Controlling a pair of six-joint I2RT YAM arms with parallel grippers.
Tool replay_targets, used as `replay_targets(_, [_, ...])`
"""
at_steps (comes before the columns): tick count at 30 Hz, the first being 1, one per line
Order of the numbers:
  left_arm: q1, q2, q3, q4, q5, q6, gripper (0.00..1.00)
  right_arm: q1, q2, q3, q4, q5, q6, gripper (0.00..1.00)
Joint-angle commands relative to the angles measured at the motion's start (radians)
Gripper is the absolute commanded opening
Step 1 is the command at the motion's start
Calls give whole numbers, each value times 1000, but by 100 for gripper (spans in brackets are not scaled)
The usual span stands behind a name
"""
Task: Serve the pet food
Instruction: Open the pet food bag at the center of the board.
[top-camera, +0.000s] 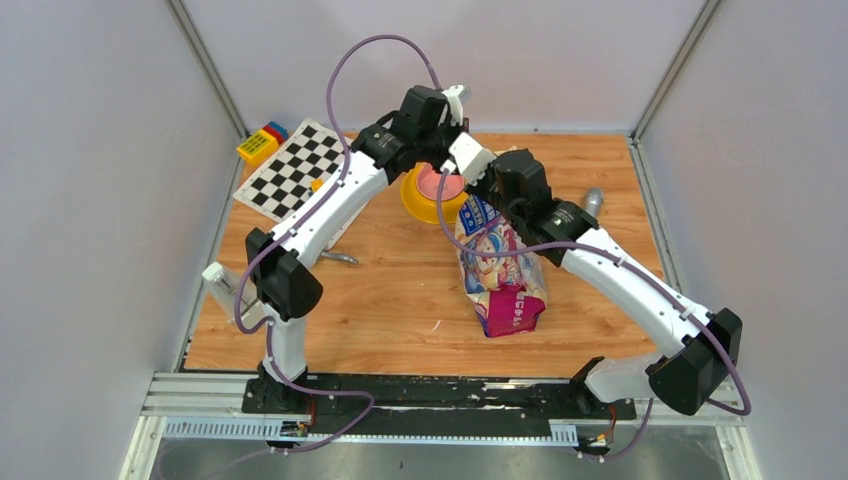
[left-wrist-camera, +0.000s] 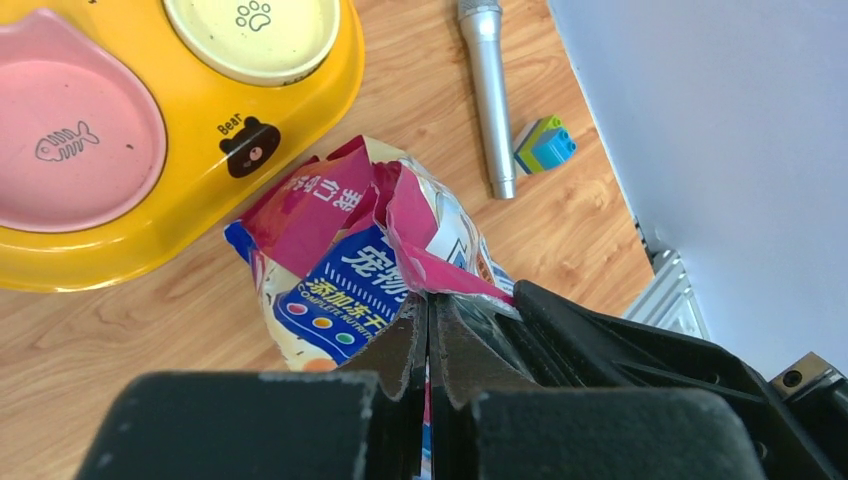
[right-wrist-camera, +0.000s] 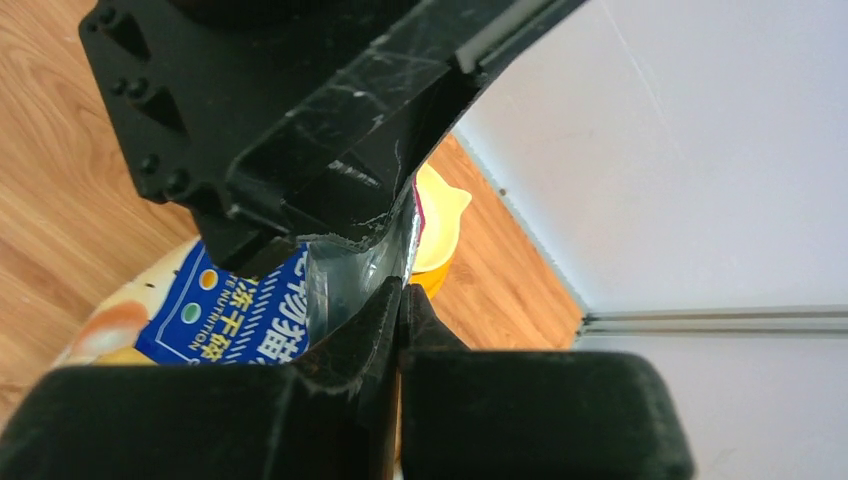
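Observation:
The blue-and-pink pet food bag (top-camera: 500, 275) is held up by its top over the wooden table, its torn top end (left-wrist-camera: 375, 215) pointing at the yellow double-bowl feeder (top-camera: 420, 200). The pet food itself is hidden inside the bag. My left gripper (left-wrist-camera: 428, 300) is shut on the pink edge of the bag's mouth. My right gripper (right-wrist-camera: 400, 290) is shut on the opposite, silver-lined edge of the mouth (right-wrist-camera: 350, 275). In the top view both grippers (top-camera: 468, 160) (top-camera: 482, 188) meet at the bag's top, right beside the feeder. The feeder's pink bowl (left-wrist-camera: 70, 150) and cream bowl (left-wrist-camera: 250, 30) hold nothing.
A silver microphone and a small blue-green block (left-wrist-camera: 545, 145) lie near the right wall. A checkerboard (top-camera: 295, 170) and coloured blocks (top-camera: 262, 140) sit at the back left. A small metal object (top-camera: 340, 258) lies by the left arm.

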Motion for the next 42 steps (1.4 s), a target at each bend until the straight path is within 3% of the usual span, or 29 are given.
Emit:
replay_targets(1, [33,5,15,-154,-194,112,0,-14,-37,6,125,177,-176,0])
replay_targets(17, [17,7,3,-158,-208,121,0,23,-73,-184,490,243,-539,0])
replay_targets(21, [15,5,-3,-156,-207,122,0,23,-78,-173,475,229,-549,0])
replay_targets(24, [15,4,-5,-154,-202,119,0,22,-72,-101,313,183,-438,0])
replay_targets(27, [12,1,0,-153,-191,115,0,17,-42,48,33,83,-201,0])
replay_targets(30, [6,-2,19,-154,-187,115,0,9,-7,133,-112,12,-55,0])
replay_targets(34, [-2,-11,33,-153,-180,113,0,1,27,175,-202,-27,57,6])
replay_targets(38, [-7,-22,21,-151,-177,110,0,-27,32,189,-238,-70,138,24])
replay_targets(42, [-8,-34,14,-149,-176,109,0,-76,33,209,-266,-146,211,29])
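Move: Both grippers already pinch the pet food bag's top edge, a few centimetres apart. The bag's middle lies about 9 cm back, 4 cm to the right and 17 cm below the right hand; from the left hand about 10 cm back, 6 cm right and 16 cm down. From the right hand, the pink bowl is some 16 cm ahead and 11 cm left, the yellow bowl 21 cm ahead and 6 cm right, the microphone 4 cm ahead and 22 cm right, all nearly 30 cm lower. The right hand, still pinching the bag's top edge, twists it, rolling its left side down and tipping its fingertips up by some 25 degrees while easing barely a centimetre forward and left, then unwinds, draws back about 2 cm towards its base and opens its fingers about a quarter, letting go of the film. The left hand keeps its shut pinch on the top edge beside it, giving about a centimetre forward, then easing back again and shifting slightly left and down. ##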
